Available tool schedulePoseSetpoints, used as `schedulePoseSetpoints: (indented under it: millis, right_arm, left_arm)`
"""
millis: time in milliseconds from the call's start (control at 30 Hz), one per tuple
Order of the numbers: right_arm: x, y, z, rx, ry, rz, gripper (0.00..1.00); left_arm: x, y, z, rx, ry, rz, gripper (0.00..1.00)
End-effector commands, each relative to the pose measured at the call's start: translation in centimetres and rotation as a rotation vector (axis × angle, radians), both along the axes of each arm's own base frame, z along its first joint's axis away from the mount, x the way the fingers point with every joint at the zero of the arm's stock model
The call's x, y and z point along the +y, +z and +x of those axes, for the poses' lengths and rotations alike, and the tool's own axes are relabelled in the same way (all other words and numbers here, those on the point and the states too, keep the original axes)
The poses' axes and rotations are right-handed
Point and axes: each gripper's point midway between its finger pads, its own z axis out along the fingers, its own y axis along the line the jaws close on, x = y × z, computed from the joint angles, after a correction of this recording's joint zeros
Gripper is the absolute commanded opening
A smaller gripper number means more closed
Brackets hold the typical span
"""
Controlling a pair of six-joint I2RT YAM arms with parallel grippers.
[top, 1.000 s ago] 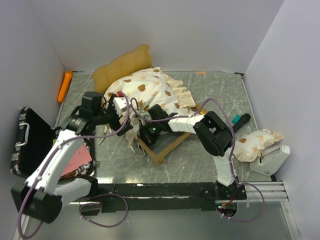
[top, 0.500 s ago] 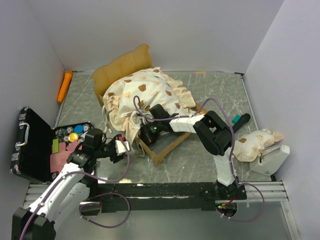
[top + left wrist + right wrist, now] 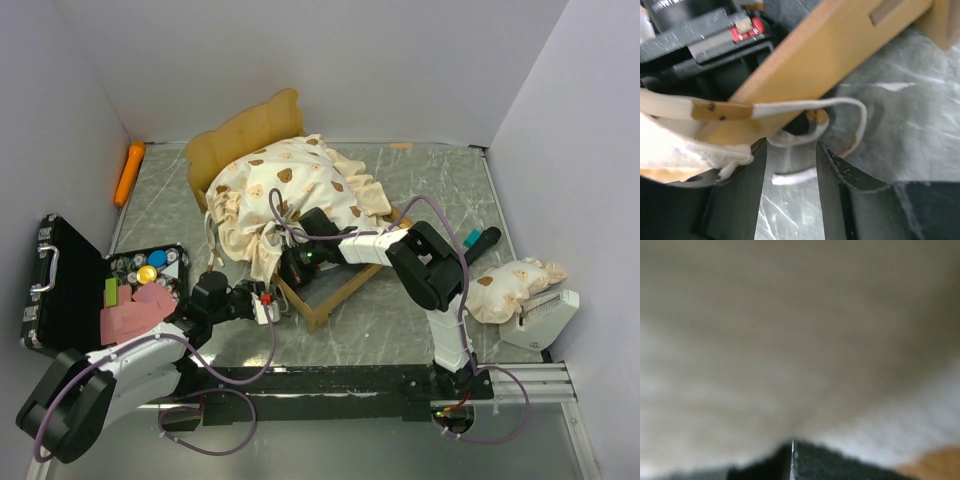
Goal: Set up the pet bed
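Observation:
The pet bed (image 3: pixel 322 304) stands mid-table, a light-wood frame with a wavy headboard (image 3: pixel 246 128) at the back. Its cream bear-print mattress (image 3: pixel 290 185) lies bunched over the frame's far half. My right gripper (image 3: pixel 291 263) sits under the mattress's near edge; its wrist view is filled with cream fabric (image 3: pixel 800 340) that creases into the shut fingertips. My left gripper (image 3: pixel 263 305) is low on the table by the frame's near-left corner. In its wrist view it (image 3: pixel 790 147) is open, with the wooden rail (image 3: pixel 810 65) and a white tie cord (image 3: pixel 790 106) just ahead. The matching pillow (image 3: pixel 513 284) lies far right.
An open black case (image 3: pixel 62 290) with small parts and a pink piece lies at the left edge. An orange object (image 3: pixel 130 172) rests at the back left. A white device (image 3: pixel 545 318) and a teal-and-black tool (image 3: pixel 478 241) are on the right beside the pillow.
My left arm has pulled back from the mattress's left side and come down to the table near the frame's front corner, its jaws narrowing. The right arm has stayed put.

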Motion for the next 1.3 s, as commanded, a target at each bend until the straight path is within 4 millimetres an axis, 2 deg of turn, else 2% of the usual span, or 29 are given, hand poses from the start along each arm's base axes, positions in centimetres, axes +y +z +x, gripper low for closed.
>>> schedulePoseSetpoints:
  millis: [0, 100, 267, 333, 467, 667, 700, 767, 800, 867, 967, 1100, 1267]
  right_arm:
    - [-0.8, -3.2, -0.5, 0.157, -0.103, -0.101, 0.0]
    - [-0.2, -2.9, -0.2, 0.166, -0.119, -0.061, 0.0]
    - [0.6, -1.7, 0.5, 0.158, -0.163, -0.01, 0.0]
    - [0.7, -1.7, 0.8, 0.16, -0.172, -0.007, 0.0]
    - [1.0, -1.6, 0.3, 0.185, -0.153, 0.014, 0.0]
    - [1.1, -0.7, 0.4, 0.174, -0.159, 0.038, 0.0]
    - [1.1, -0.7, 0.5, 0.167, -0.161, 0.029, 0.0]
    - [1.1, -0.5, 0.7, 0.148, -0.153, 0.016, 0.0]
    - [1.1, -0.5, 0.7, 0.146, -0.152, 0.012, 0.0]
    - [0.7, -0.2, 0.8, 0.121, -0.157, 0.009, 0.0]
    - [-0.4, -0.2, 1.0, 0.049, -0.17, -0.042, 0.17]
    - [-1.7, 0.5, 0.7, 0.011, -0.155, -0.077, 0.28]
    - [-3.2, 1.2, 1.0, -0.077, -0.157, -0.145, 0.41]
  left_arm:
    - [-1.6, 2.4, 1.3, -0.092, -0.02, -0.088, 0.47]
    - [-2.0, 1.2, 0.5, -0.055, -0.063, -0.034, 0.45]
    - [-1.0, -0.3, -0.8, -0.04, -0.101, 0.054, 0.46]
    - [-0.7, -0.1, -0.2, -0.062, -0.073, 0.052, 0.44]
    - [-0.8, 0.4, 1.4, -0.056, -0.013, 0.051, 0.33]
    - [-0.5, -1.1, 2.0, -0.043, -0.004, 0.115, 0.32]
    - [-0.4, -1.1, 2.1, -0.044, 0.004, 0.112, 0.26]
    - [-0.7, -0.4, 2.5, -0.046, 0.019, 0.088, 0.05]
    - [-0.7, -0.1, 2.6, -0.04, 0.028, 0.077, 0.01]
    - [-0.9, 0.4, 2.5, -0.023, 0.039, 0.055, 0.01]
    - [-0.2, 1.5, 2.5, -0.004, 0.109, 0.009, 0.01]
    - [1.2, 2.0, 2.5, -0.034, 0.165, 0.012, 0.01]
    - [1.9, 2.0, 1.2, 0.05, 0.172, 0.052, 0.01]
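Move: The loose end of the cover's tie lies just under my open left fingers, about 1 cm ahead and 3 cm below. The front corner of the bed frame is roughly 6 cm back and 8 cm to the right of that hand, and the hanging cover edge some 6 cm ahead and 2 cm left. From my right hand, shut at the cloth inside the rail, the tie end lies about 6 cm back, 1 cm left and 2 cm lower. I sink my left hand about 3 cm onto the loose tie end beside the rail, shut the half-open fingers on it at the bottom, then raise it nearly 5 cm while easing slightly forward and left. My right hand edges forward and left about 1.5 cm, then opens its fingers to over a third and draws back some 2 cm to the right. ##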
